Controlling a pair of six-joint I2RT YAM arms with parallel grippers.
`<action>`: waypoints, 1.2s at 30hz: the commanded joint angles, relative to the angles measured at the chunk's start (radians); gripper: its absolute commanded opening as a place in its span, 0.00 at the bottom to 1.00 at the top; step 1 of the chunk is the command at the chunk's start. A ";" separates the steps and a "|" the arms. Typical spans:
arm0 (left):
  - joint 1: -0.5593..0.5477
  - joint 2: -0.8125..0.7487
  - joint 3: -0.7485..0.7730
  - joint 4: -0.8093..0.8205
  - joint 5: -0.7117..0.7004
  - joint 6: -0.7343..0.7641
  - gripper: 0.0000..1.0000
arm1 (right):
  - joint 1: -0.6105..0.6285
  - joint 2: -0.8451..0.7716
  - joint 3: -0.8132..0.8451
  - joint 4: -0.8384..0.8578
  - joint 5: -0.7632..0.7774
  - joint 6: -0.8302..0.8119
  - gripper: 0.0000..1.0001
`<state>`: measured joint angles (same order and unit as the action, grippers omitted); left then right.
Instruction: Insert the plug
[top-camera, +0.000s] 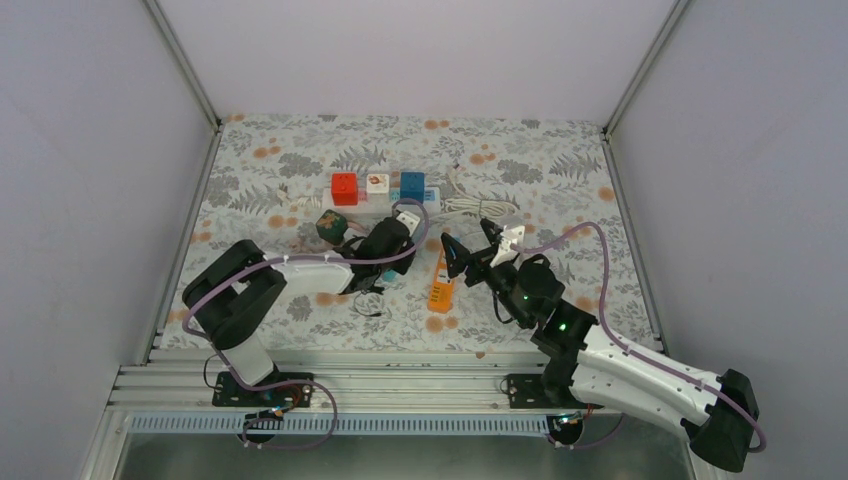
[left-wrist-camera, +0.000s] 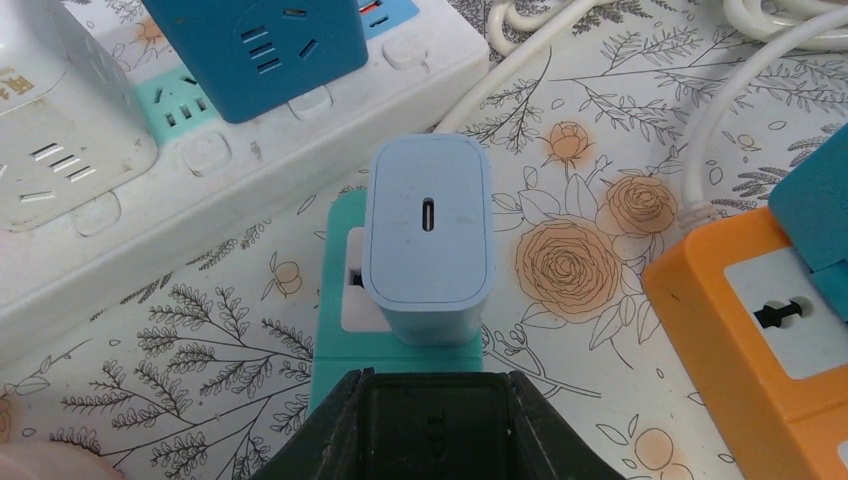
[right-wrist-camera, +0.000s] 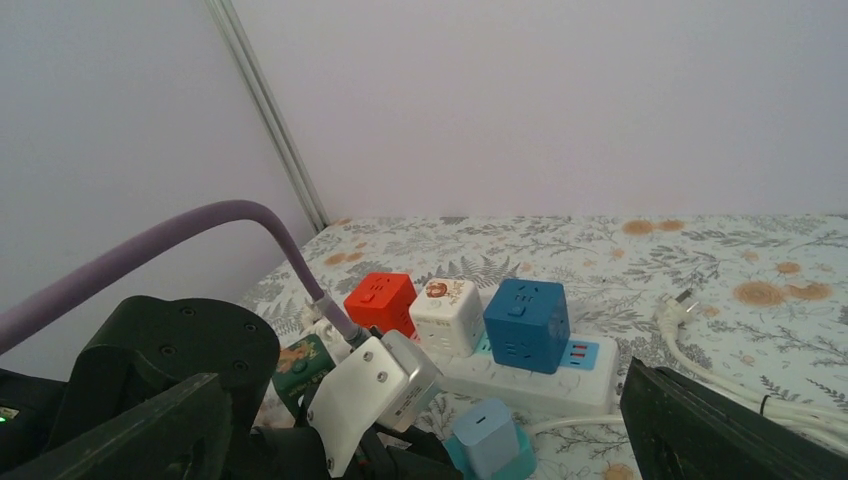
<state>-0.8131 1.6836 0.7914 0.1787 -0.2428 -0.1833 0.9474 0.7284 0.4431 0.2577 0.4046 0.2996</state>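
The light blue plug (left-wrist-camera: 428, 235) stands upright in a teal socket (left-wrist-camera: 340, 340) on the flowered cloth, with a small slot on its top face. My left gripper is shut on a black plug at the near end of the teal socket. In the right wrist view the plug (right-wrist-camera: 487, 435) and its teal socket (right-wrist-camera: 520, 462) sit low in the middle. My right gripper (right-wrist-camera: 440, 430) is wide open with nothing between its fingers. From above, the right gripper (top-camera: 470, 243) hovers just right of the left gripper (top-camera: 380, 270).
A white power strip (top-camera: 372, 213) behind carries red (top-camera: 344, 188), white (top-camera: 377, 184) and blue (top-camera: 412, 186) cube adapters. A green cube (top-camera: 329, 226) lies to the left. An orange power strip (left-wrist-camera: 770, 330) lies right of the plug. A coiled white cable (top-camera: 480, 205) lies at the back right.
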 joint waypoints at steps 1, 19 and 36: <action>-0.004 0.081 0.019 -0.265 -0.020 -0.015 0.04 | -0.005 -0.003 0.030 -0.012 0.059 0.020 1.00; -0.003 0.094 0.103 -0.353 0.028 -0.060 0.15 | -0.005 -0.009 0.080 -0.097 0.204 0.072 1.00; 0.045 -0.217 0.294 -0.434 0.029 -0.134 0.80 | -0.008 -0.010 0.101 -0.176 0.256 0.106 1.00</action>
<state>-0.8078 1.5768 1.0901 -0.2287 -0.2085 -0.2775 0.9474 0.7238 0.5049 0.1139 0.6064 0.3725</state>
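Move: My left hand still holds the black plug at the teal strip, whose socket lies about 4 cm below the fingers, 1 cm ahead and 1 cm right. The light-blue plug stands roughly 5 cm ahead and 3 cm right; the blue cube is some 14 cm ahead, 3 cm right. The orange strip's middle lies about 5 cm back and 10 cm right. From my right hand, the socket is some 10 cm ahead, 9 cm left and 24 cm below. My left hand first works the black plug about 1 cm forward and as far right, pressing slightly down into the teal strip's socket. Then I open the fingers wide, let go, and lift straight up some 9 cm off it. Meanwhile my open, empty right hand drifts about 3 cm right and a little forward, turning some 10 degrees clockwise. ##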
